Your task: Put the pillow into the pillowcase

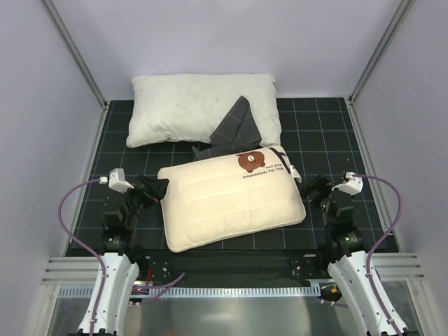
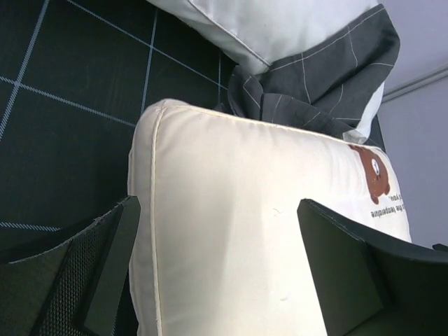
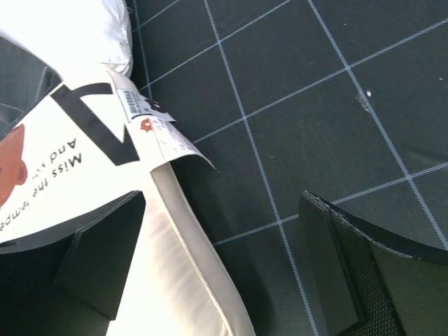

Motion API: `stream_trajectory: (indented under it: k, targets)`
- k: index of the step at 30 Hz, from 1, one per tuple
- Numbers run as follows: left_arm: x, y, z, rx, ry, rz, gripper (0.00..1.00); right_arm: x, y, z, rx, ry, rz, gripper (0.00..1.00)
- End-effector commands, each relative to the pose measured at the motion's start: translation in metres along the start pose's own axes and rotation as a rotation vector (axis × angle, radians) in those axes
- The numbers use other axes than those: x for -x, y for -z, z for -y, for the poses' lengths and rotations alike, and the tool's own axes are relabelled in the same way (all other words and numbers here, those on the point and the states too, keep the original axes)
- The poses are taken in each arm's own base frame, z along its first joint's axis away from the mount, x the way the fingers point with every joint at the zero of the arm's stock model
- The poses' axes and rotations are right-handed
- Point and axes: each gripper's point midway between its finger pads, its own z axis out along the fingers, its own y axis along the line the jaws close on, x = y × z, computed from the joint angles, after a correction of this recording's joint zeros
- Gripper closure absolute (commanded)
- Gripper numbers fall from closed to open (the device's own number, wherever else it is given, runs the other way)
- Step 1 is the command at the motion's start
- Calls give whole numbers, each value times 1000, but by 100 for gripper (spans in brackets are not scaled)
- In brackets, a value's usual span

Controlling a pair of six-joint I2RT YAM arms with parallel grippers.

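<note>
The cream pillow [image 1: 231, 199] with the bear-face print lies flat in the middle of the mat, bear end toward the back right. The dark grey pillowcase [image 1: 234, 129] lies bunched behind it, partly under its far edge and draped onto the white pillow. My left gripper [image 1: 155, 189] stands open at the pillow's left edge; in the left wrist view the pillow [image 2: 252, 231] fills the space between the fingers and the pillowcase [image 2: 315, 84] shows beyond. My right gripper [image 1: 313, 189] is open at the right edge, with the pillow's seam [image 3: 189, 266] and its tag [image 3: 157, 126] between the fingers.
A larger plain white pillow [image 1: 182, 105] lies at the back of the black gridded mat [image 1: 322, 133]. White walls and metal posts close in the sides and back. The arm bases stand at the near edge.
</note>
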Motion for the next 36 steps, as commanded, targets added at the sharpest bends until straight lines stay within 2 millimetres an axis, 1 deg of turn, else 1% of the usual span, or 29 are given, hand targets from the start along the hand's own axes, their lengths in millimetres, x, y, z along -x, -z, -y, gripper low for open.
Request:
stream_trajectory:
  k: [1, 7, 8, 9, 10, 12, 13, 14, 15, 16, 19, 22, 23, 25, 26, 27, 29, 30, 31, 32, 33, 34, 35, 36]
  targets:
    - [-7, 5, -6, 5, -22, 5, 0, 17, 1, -17, 74, -20, 59, 0]
    - [-7, 3, -6, 6, -21, -3, 0, 6, 1, -42, 224, 51, 1, 0]
    - [-8, 3, -4, 0, -24, -13, 0, 0, 4, -50, 274, 63, -25, 0]
    - [-10, 1, -6, 6, -22, -28, 0, -3, 3, -50, 283, 66, -32, 0]
    - [-10, 0, -5, 4, -24, -33, 0, -4, 4, -61, 341, 65, -37, 0]
    - [-11, -2, -7, 11, -21, -45, 0, -16, 5, -69, 392, 70, -99, 0]
    - [-12, -3, -7, 15, -22, -51, 0, -18, 4, -70, 394, 71, -116, 1]
    - [-12, -3, -7, 16, -21, -56, 0, -27, -1, -67, 373, 75, -164, 0]
    - [-13, -3, -7, 12, -21, -60, 0, -26, -1, -71, 384, 84, -180, 0]
    - [-13, -4, -7, 13, -20, -61, 0, -29, -2, -72, 384, 90, -205, 0]
    - [-14, -5, -7, 10, -20, -63, 0, -47, -5, -76, 395, 79, -318, 0]
    - [-13, -5, -7, 10, -20, -61, 0, -56, -9, -80, 392, 65, -393, 1]
    - [-14, -6, -7, 12, -19, -65, 0, -57, -9, -83, 408, 72, -406, 27]
    - [-14, -6, -8, 14, -18, -69, 0, -48, -7, -95, 449, 73, -407, 59]
    - [-14, -6, -7, 12, -20, -70, 0, -34, -2, -102, 465, 72, -379, 82]
    - [-14, -6, -7, 12, -20, -70, 0, -26, 2, -106, 476, 72, -362, 88]
    - [-15, -6, -7, 12, -21, -73, 0, -2, 10, -110, 459, 67, -300, 96]
    - [-14, -6, -7, 10, -21, -72, 0, 15, 18, -114, 447, 64, -277, 96]
    - [-14, -6, -6, 8, -22, -70, 0, 35, 29, -118, 450, 64, -218, 96]
    - [-14, -6, -6, 8, -22, -70, 0, 51, 33, -115, 410, 63, -175, 96]
    - [-14, -5, -6, 6, -22, -70, 0, 74, 46, -118, 390, 63, -145, 96]
    - [-14, -5, -6, 6, -22, -70, 0, 87, 53, -117, 366, 64, -123, 96]
    - [-14, -5, -5, 3, -23, -68, 0, 104, 56, -111, 300, 63, -82, 96]
    - [-14, -5, -6, 6, -22, -70, 0, 127, 69, -108, 251, 58, -43, 96]
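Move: The right edge of the plump cream pillowcase lies about 7 cm to the right hand's left, roughly 1 cm ahead and 4 cm below it. The white label on that edge is some 5 cm ahead and 7 cm left; the bear print is about 7 cm ahead and 22 cm left, the grey cloth roughly 19 cm ahead and 28 cm left. For the left hand, that right edge is some 41 cm to its right, about level ahead. Sweeping left about 9 cm and then dipping, the right hand swings its open fingers some 30 degrees counter-clockwise into the pillowcase's right edge, shuts them to pinch a fold just short of the label, and lifts it fast, nearly 14 cm. Meanwhile the left hand, open and without a grip, sinks about 4 cm beside the pillowcase's left end. ##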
